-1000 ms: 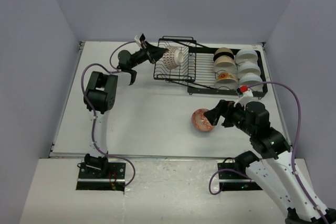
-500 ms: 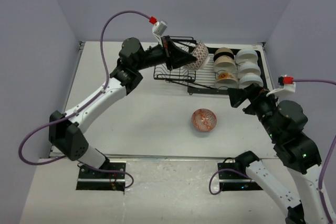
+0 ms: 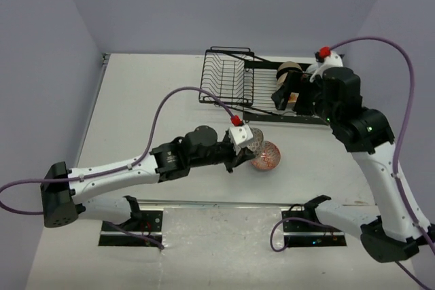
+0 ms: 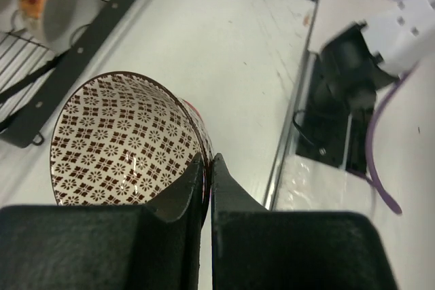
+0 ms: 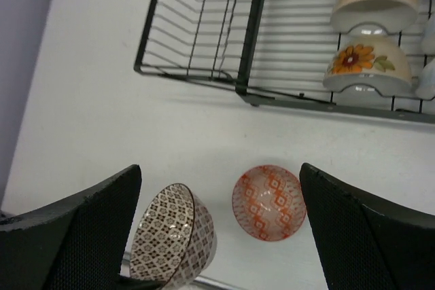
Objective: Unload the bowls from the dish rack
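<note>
My left gripper [image 4: 207, 157] is shut on the rim of a brown-patterned bowl [image 4: 122, 140], held tilted on its side well above the table. It sits just left of a red-orange patterned bowl [image 3: 266, 155] that stands upright on the table. My right gripper [image 5: 220, 166] is open and empty, hovering high by the dish rack [image 3: 228, 76]. On the rack's flat tray lie a cream bowl [image 5: 374, 1] and an orange-floral bowl [image 5: 367, 66]. From above, my right arm hides most of that tray; a tan bowl [image 3: 291, 68] shows. The upright slotted section holds nothing.
The table's front edge [image 3: 224, 203] runs close below the two patterned bowls. My left arm [image 3: 122, 171] stretches across the front of the table, its purple cable [image 3: 178, 94] looping over the middle. Walls close in on both sides.
My left arm carried the brown-patterned bowl from above the rack across to above the middle of the table beside the red-orange bowl. My right arm rose from above the table to over the rack.
</note>
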Tool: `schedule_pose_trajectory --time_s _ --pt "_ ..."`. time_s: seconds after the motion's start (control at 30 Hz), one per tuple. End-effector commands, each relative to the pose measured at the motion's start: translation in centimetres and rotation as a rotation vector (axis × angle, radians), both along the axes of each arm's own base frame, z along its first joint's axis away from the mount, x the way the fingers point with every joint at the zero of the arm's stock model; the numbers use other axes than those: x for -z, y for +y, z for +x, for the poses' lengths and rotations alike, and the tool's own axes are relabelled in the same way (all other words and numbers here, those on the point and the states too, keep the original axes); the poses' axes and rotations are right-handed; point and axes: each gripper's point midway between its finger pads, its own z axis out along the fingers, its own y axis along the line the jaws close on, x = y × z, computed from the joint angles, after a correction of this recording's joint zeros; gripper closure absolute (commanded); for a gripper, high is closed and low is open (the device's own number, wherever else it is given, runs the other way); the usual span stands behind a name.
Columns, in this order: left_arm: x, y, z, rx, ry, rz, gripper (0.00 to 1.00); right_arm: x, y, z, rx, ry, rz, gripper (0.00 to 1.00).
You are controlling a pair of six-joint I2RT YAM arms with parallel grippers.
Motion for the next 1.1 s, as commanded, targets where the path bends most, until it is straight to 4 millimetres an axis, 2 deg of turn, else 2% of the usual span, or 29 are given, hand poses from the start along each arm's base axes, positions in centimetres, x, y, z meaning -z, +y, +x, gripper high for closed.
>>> schedule_pose_trajectory --time_s 0.0,0.07,0.1,0.13,0.2,0.23,0.27,0.33,0.37,0.43,0.47,0.53,0.6,0.7,0.73,0.83,0.87,1.0,1.03,1.07 --pt "-4.4 0.0 -0.2 0.0 -0.259 -0.042 1.0 5.5 1.4 -1.6 -0.139 0.213 -0.111 0.01" --pt "-3.7 -0.4 -0.4 -0.011 -0.279 -0.003 1.0 7.8 2.4 -2.3 -0.198 0.283 -0.162 0.04" --pt "-2.1 -1.1 -1.1 0.014 -0.273 0.046 1.0 8.6 2.6 -2.7 -0.216 0.31 -0.185 0.05" --pt "-1.8 -1.3 -0.8 -0.014 -0.283 0.071 1.0 9.5 3.0 -3.0 -0.24 0.339 -0.211 0.06" --pt "-0.1 -2.2 -1.7 0.009 -0.295 0.132 1.0 11.5 3.0 -3.9 -0.262 0.398 -0.248 0.1" --pt "0.0 -2.4 -1.6 -0.006 -0.304 0.141 1.0 12.2 3.1 -4.2 -0.275 0.414 -0.252 0.13" --pt "0.1 -2.6 -1.8 0.0 -0.313 0.149 1.0 13.3 2.9 -4.7 -0.281 0.434 -0.261 0.2" --pt "0.5 -3.0 -2.4 0.008 -0.325 0.162 1.0 14.4 3.8 -5.7 -0.336 0.464 -0.232 0.29" --pt "0.2 -3.1 -2.4 0.01 -0.339 0.161 1.0 15.5 3.9 -6.1 -0.354 0.482 -0.231 0.4" --pt "0.1 -3.4 -2.8 0.013 -0.355 0.168 1.0 16.5 4.3 -6.6 -0.387 0.501 -0.218 0.55" --pt "-0.2 -3.6 -2.8 0.013 -0.367 0.166 1.0 17.1 4.6 -6.9 -0.405 0.514 -0.21 0.68" --pt "-0.2 -3.8 -3.0 0.018 -0.374 0.168 1.0 17.4 4.8 -7.1 -0.414 0.512 -0.196 0.69" --pt "-0.2 -3.8 -3.0 0.017 -0.38 0.167 1.0 17.6 5.4 -7.3 -0.44 0.513 -0.166 0.61" --pt "0.0 -3.8 -2.9 0.013 -0.385 0.172 1.0 18.1 6.0 -7.5 -0.462 0.519 -0.144 0.62" --pt "0.1 -3.8 -2.9 0.009 -0.387 0.175 1.0 18.3 6.1 -7.6 -0.467 0.521 -0.14 0.64" --pt "0.5 -3.8 -2.8 0.006 -0.392 0.183 1.0 18.4 6.9 -7.9 -0.501 0.515 -0.103 0.85" --pt "0.6 -3.8 -2.7 0.005 -0.394 0.184 1.0 18.4 7.1 -7.7 -0.5 0.504 -0.092 1.0" --pt "1.0 -3.9 -2.3 -0.018 -0.393 0.197 0.98 17.7 6.6 -6.7 -0.427 0.451 -0.086 1.0" --pt "0.9 -3.8 -2.1 -0.034 -0.395 0.198 0.78 17.6 5.7 -6.1 -0.365 0.425 -0.107 1.0" --pt "0.7 -3.7 -2.0 -0.048 -0.383 0.19 0.01 17.4 5.4 -5.4 -0.307 0.406 -0.096 1.0"
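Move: My left hand holds the brown-and-white patterned bowl by its rim, with the bowl's middle about 5 cm ahead and 4 cm right of that hand, roughly level. From my open right hand that bowl lies some 15 cm below, 10 cm left and 3 cm back. The red patterned bowl on the table is about 34 cm beneath my right hand, 2 cm left and 2 cm back. The flowered bowl in the rack stands some 20 cm ahead, 10 cm right and 30 cm below. I bring my right hand about 20 cm down, drawing back and somewhat left to the held bowl, tipping its fingers some 30 degrees further down and turning counter-clockwise, then close them on the bowl's right-hand rim. My left hand lowers the bowl about 5 cm, back and a little right, tilting it as it goes, holds it there, and only at the very end opens to let go. ##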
